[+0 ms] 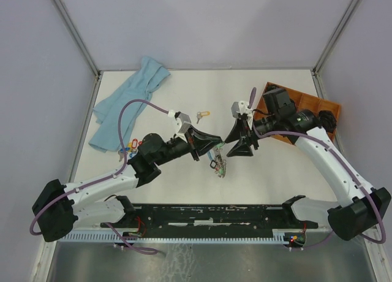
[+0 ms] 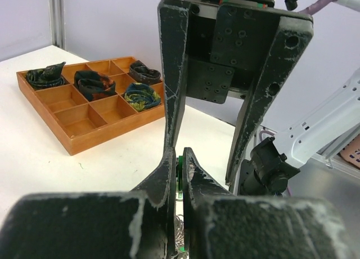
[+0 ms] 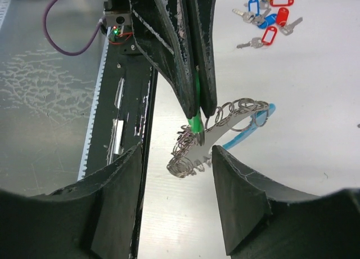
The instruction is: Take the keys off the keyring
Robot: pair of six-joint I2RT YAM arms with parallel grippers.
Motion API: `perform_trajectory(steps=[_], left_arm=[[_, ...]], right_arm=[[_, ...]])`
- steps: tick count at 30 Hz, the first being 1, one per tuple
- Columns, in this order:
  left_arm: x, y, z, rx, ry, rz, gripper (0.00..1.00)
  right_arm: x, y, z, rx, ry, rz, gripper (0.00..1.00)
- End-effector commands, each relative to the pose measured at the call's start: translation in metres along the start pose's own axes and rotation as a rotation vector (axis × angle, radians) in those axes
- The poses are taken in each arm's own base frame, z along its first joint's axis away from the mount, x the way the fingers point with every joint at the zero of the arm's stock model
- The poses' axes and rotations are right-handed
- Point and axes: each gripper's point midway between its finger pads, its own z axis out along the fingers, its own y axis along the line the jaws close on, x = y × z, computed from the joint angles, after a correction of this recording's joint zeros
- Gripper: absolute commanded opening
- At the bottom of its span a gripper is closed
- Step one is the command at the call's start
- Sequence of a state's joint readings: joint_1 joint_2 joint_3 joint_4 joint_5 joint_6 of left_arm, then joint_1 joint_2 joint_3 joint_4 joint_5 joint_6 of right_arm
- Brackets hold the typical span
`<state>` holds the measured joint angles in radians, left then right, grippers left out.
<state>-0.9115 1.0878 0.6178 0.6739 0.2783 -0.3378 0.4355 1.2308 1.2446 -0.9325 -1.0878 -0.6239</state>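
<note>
The keyring (image 3: 247, 119) is a floppy loop of silver rings with one light blue stretch. It hangs well above the table from a green tag (image 3: 195, 124), and its coiled end (image 3: 185, 157) droops lowest. My left gripper (image 2: 180, 155) is shut on that green tag (image 2: 181, 177). In the top view the left gripper (image 1: 214, 146) and the right gripper (image 1: 229, 146) face each other over the dangling keyring (image 1: 219, 164). My right gripper (image 3: 177, 152) stands open just short of the ring, its fingers (image 3: 242, 197) touching nothing. Keys still on the ring cannot be made out.
Loose keys with red and blue tags (image 3: 270, 17) lie to the left, near the left arm (image 1: 125, 148). A yellow-tagged key (image 1: 201, 115) lies behind the grippers. A blue cloth (image 1: 128, 104) is at the back left. A wooden compartment tray (image 2: 84, 121) with rolled cloths sits at the back right.
</note>
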Motion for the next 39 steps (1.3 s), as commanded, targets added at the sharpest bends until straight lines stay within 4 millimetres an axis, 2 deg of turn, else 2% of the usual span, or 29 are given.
perform_trajectory(steps=[1,6,12,21,39], left_arm=[[-0.041,-0.023,0.001,0.093,-0.103,0.098,0.03],[-0.044,-0.027,0.003,0.118,-0.115,0.087,0.03],[-0.049,-0.027,0.004,0.114,-0.141,0.075,0.03],[-0.050,-0.024,0.006,0.100,-0.155,0.067,0.03],[-0.061,-0.026,0.002,0.100,-0.224,0.024,0.03]], right_arm=[[-0.028,0.003,-0.001,-0.007,-0.126,-0.014,0.61],[-0.038,-0.004,0.006,-0.019,-0.219,0.063,0.62],[-0.036,-0.008,0.011,-0.031,-0.243,0.106,0.49],[-0.036,-0.007,0.014,-0.049,-0.251,0.125,0.40],[-0.036,-0.004,0.019,-0.086,-0.259,0.138,0.37]])
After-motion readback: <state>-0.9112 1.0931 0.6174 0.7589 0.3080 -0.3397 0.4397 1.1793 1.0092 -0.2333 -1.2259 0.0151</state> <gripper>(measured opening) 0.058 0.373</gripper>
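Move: The green tag is already pinched in the left fingertips. From the open right gripper it lies about 3 cm to the left, 1 cm ahead and level. The keyring with its wire coils hangs some 8 cm below the tag, about 1 cm back from it and straight under it sideways. The orange-tagged key lies on the table roughly 16 cm ahead of the right gripper, 8 cm left and 20 cm below. Bring the right gripper about 3 cm left and some 2 cm up onto the green tag, tipping its fingertips up by roughly 15 degrees and rolling it slightly. Narrow its wide-open fingers as they come to either side of the tag, but don't shut them. Keep the tag pinched in the left gripper, letting that hand drift up only a little. ##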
